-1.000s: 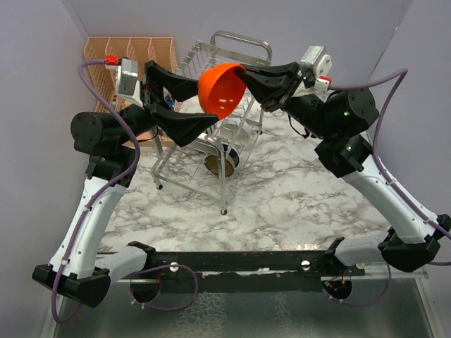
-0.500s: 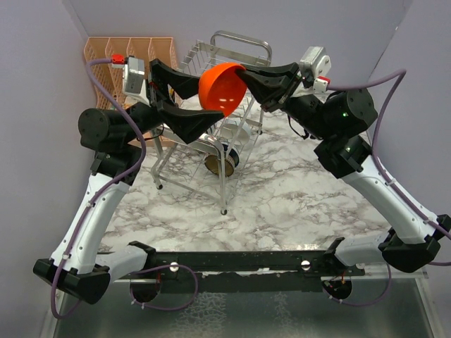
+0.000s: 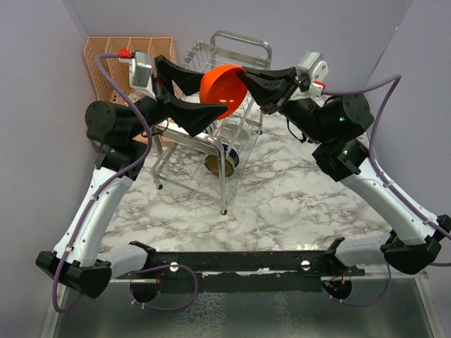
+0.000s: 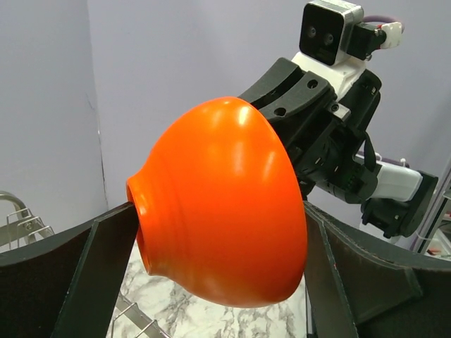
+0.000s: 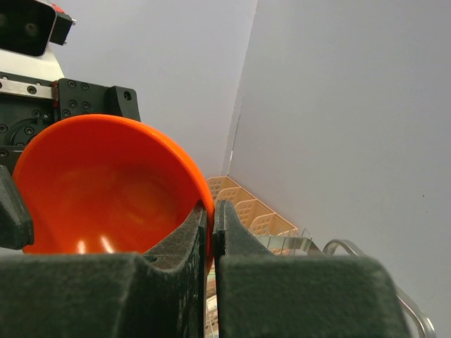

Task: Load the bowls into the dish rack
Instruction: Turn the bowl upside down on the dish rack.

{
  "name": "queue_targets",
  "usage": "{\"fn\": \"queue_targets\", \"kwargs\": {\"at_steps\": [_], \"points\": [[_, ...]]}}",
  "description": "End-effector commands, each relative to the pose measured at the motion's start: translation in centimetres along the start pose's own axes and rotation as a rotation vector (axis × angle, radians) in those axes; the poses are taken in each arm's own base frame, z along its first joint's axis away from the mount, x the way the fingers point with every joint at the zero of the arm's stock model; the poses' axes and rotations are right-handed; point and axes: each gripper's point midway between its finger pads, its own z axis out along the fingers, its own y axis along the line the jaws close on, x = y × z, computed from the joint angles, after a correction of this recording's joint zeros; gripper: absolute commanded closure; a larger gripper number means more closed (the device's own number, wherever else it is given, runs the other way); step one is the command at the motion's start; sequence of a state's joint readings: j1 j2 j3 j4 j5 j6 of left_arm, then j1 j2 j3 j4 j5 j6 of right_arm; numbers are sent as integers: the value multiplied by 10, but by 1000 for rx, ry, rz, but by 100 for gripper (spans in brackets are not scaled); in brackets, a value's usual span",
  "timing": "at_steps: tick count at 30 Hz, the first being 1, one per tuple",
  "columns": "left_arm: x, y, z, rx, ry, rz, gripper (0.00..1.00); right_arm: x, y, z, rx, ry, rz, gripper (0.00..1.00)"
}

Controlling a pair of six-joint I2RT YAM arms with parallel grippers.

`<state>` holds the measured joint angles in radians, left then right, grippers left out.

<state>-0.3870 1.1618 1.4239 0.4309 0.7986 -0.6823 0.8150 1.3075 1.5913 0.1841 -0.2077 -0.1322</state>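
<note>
A glossy red-orange bowl [image 3: 224,90] hangs on its side above the steel dish rack [image 3: 184,137]. My right gripper [image 3: 243,71] is shut on its rim, and the rim shows pinched between the pads [image 5: 199,232] in the right wrist view. My left gripper [image 3: 213,96] is open and straddles the bowl [image 4: 218,204]. One finger [image 4: 84,271] is at the bowl's foot, and the other finger [image 4: 352,278] stands just off its rim. Two more bowls lie in the rack's lower tier, a dark brown one [image 3: 213,163] and a blue-patterned one [image 3: 232,155].
A peach slotted organiser [image 3: 120,53] stands against the back left wall, beside the rack. The rack's looped handle bar [image 3: 239,36] rises behind the bowl. Grey walls close in on the left, back and right. The marble tabletop [image 3: 303,190] stretches right of the rack.
My left arm has moved slightly right, keeping its open fingers round the red-orange bowl. The right gripper and bowl have hardly shifted.
</note>
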Motion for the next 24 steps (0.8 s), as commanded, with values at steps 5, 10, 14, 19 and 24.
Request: {"fn": "queue_targets", "kwargs": {"at_steps": [5, 10, 14, 19, 24], "points": [[4, 10, 6, -39, 17, -24, 36, -39, 8, -9, -12, -108, 1, 99], [6, 12, 7, -37, 21, -25, 48, -41, 10, -11, -27, -108, -2, 99], [7, 10, 9, -7, 15, -30, 64, -40, 14, -11, -48, -99, 0, 99], [5, 12, 11, -7, 20, -26, 77, -33, 10, -12, -20, -66, 4, 89], [2, 14, 10, -34, 22, 4, 78, -35, 5, -16, 9, -64, 4, 59]]}}
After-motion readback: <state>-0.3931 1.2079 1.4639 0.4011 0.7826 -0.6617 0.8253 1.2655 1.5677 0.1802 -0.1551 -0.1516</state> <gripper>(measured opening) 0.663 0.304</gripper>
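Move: The right gripper still pinches the orange bowl by its rim; the bowl's middle lies about 4 cm to that hand's left and 4 cm nearer the base, at about its height. The open left gripper already straddles it, with the bowl's middle about 3 cm to its right and 1 cm above. From the left hand, the dish rack's upper tier centres about 14 cm ahead, 3 cm left and 20 cm down; the brown bowl sits some 9 cm straight ahead and 40 cm down. Close the left gripper by about a third of its opening until its fingers clamp the orange bowl between foot and rim side, easing that hand forward about 1.5 cm. Let the right hand, still pinching the rim, shift about 1.5 cm to the right, then hold nearly still and spread its fingers part-way to free the rim. ##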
